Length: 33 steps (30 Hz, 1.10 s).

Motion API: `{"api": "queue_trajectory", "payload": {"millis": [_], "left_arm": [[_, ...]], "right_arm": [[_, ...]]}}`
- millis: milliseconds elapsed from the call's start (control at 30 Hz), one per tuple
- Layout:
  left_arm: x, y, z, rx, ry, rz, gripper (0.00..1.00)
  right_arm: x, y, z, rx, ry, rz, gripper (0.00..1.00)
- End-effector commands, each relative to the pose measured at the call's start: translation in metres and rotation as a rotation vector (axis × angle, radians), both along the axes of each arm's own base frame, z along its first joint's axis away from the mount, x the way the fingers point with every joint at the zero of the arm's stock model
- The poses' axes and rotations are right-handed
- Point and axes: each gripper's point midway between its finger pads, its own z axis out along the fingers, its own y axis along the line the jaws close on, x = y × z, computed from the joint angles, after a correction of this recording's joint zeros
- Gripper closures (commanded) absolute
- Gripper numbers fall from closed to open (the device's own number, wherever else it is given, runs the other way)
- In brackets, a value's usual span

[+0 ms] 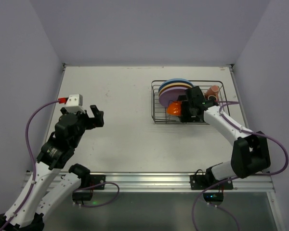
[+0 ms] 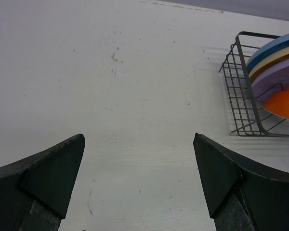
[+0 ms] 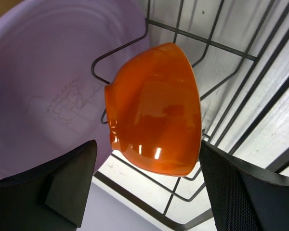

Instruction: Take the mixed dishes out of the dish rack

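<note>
The dish rack (image 1: 152, 103) stands at the back right, a dark wire basket. Blue (image 1: 176, 82), tan and lilac plates (image 1: 175, 93) stand upright in it, with an orange bowl (image 1: 172, 109) in front of them and a brownish mug (image 1: 212, 91) at the right end. My right gripper (image 1: 180, 113) reaches into the rack. Its jaws are open, one finger on each side of the orange bowl (image 3: 154, 120), which lies tilted on the wires against the lilac plate (image 3: 48, 82). My left gripper (image 2: 137, 144) hangs open over bare table, far left of the rack (image 2: 241, 96).
A white and red block (image 1: 73, 99) is mounted on my left gripper. Grey walls close in the table on three sides. A metal rail (image 1: 149, 181) runs along the near edge.
</note>
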Motion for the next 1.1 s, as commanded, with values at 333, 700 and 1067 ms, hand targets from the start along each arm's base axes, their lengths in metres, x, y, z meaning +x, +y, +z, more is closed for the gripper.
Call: {"api": "queue_trajectory", "payload": {"millis": [333,700,1067], "left_arm": [[0.001,-0.004,0.002,-0.019,-0.013,-0.004,0.00],[0.002,-0.006,0.001,-0.015,-0.006,-0.015,0.00],[0.001,-0.009,0.000,-0.017,-0.006,-0.026,0.00]], "right_arm": [[0.014,-0.009,0.017,-0.046,-0.301,0.054,0.13],[0.020,0.001,0.024,-0.033,-0.452,0.134,0.23],[0.012,-0.005,0.016,-0.002,-0.488,0.090,0.44]]}}
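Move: The orange bowl lies just beyond the right fingertips, about 2 cm ahead, 2 cm left and 3 cm lower, its rim beside the rear finger. The lavender plate stands behind it, some 7 cm ahead of the hand, 3 cm left and about level. The pink cup is roughly 7 cm ahead and 14 cm right, a little lower. From the idle left hand the bowl is some 14 cm ahead, 39 cm right and 17 cm below. Tilting up at the wrist by about 25 degrees, so that its fingers point less steeply down and more forward, the right hand barely travels: it rises just over a centimetre and shifts about a centimetre left beside the orange bowl. Once most of the tilt is done, the fingers close from nearly wide open to a bit over half, one on the bowl's outer side, the other staying at its rim on the mouth side. ##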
